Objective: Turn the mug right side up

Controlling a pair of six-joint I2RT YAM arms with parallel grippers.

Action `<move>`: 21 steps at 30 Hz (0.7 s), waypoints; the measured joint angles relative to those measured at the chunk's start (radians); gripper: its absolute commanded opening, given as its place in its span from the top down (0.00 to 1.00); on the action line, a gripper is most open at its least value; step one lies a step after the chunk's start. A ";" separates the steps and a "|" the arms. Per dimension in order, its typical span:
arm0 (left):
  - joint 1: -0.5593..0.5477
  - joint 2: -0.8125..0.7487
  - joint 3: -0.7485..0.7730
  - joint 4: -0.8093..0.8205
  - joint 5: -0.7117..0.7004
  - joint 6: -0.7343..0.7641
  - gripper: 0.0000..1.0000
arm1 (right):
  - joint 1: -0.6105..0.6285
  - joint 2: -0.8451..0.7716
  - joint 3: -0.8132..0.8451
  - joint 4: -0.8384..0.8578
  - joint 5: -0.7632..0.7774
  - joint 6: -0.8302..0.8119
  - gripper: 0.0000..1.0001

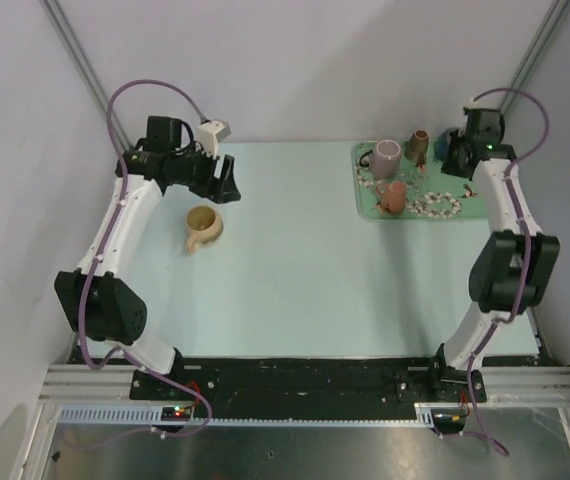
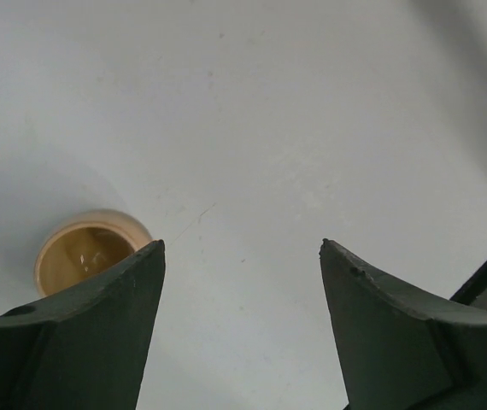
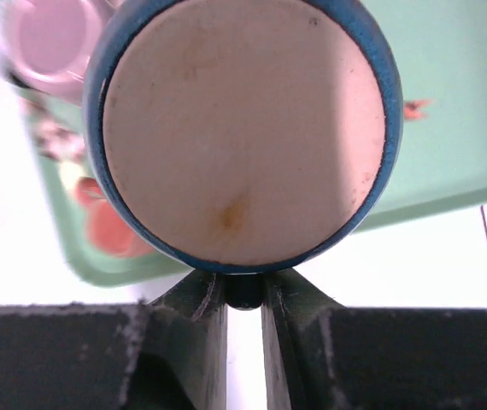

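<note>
A blue mug (image 3: 243,128) fills the right wrist view with its pale round base facing the camera. My right gripper (image 3: 243,286) is shut on the mug's dark handle, over the right end of the green tray (image 1: 365,195). In the top view the blue mug (image 1: 452,153) shows as a dark shape at my right gripper (image 1: 463,150). A tan mug (image 1: 203,227) stands mouth up on the left of the table. My left gripper (image 1: 224,188) hangs open just behind it, empty. In the left wrist view the tan mug (image 2: 85,256) lies behind the left finger, left of the gripper (image 2: 242,248).
On the green tray (image 3: 448,171) stand a pink mug (image 1: 386,157), a brown cup (image 1: 418,146) and an orange cup (image 1: 395,195), with small pale pieces (image 1: 435,205) scattered round them. Grey walls close the table at the back and both sides.
</note>
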 measured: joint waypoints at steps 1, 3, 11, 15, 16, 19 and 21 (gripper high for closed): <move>-0.001 -0.003 0.014 -0.001 0.020 -0.012 0.06 | 0.001 -0.047 0.000 0.011 -0.017 0.009 1.00; -0.004 -0.005 0.051 -0.008 0.060 -0.044 0.02 | 0.008 -0.132 -0.008 0.037 -0.057 0.032 1.00; -0.015 0.008 0.329 -0.015 0.236 -0.254 0.01 | 0.258 -0.455 -0.177 0.294 -0.342 0.228 1.00; -0.025 0.025 0.487 0.012 0.330 -0.387 0.03 | 0.447 -0.478 -0.255 0.531 -0.492 0.398 1.00; -0.030 0.025 0.508 0.019 0.348 -0.418 0.04 | 0.494 -0.469 -0.262 0.587 -0.520 0.442 1.00; -0.043 0.024 0.537 0.054 0.394 -0.490 0.05 | 0.587 -0.436 -0.261 0.702 -0.566 0.525 1.00; -0.050 0.023 0.539 0.071 0.414 -0.525 0.06 | 0.638 -0.406 -0.245 0.756 -0.586 0.567 1.00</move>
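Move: The blue mug is already in my right fingers, mouth down, some 52 cm to the right of my left hand, 16 cm farther out and a few centimetres lower. From my right hand, where I carry it to, my open left gripper, lies about 53 cm left, 11 cm back and 7 cm higher. The salmon mug is 15 cm left of my right hand and 3 cm ahead, the lilac mug 15 cm left and 13 cm ahead, both 12 cm below. The beige mug sits 10 cm left of my left hand, 2 cm ahead and 20 cm below. I swing the blue mug, still gripped by its handle, about 38 cm left while lifting it some 25 cm and drawing it back 16, turning my right wrist until the fingers point left and nearly level. My left hand rises about 23 cm and goes right to meet it, levelling to point right and spreading its fingers to nearly full width, without touching the mug. ##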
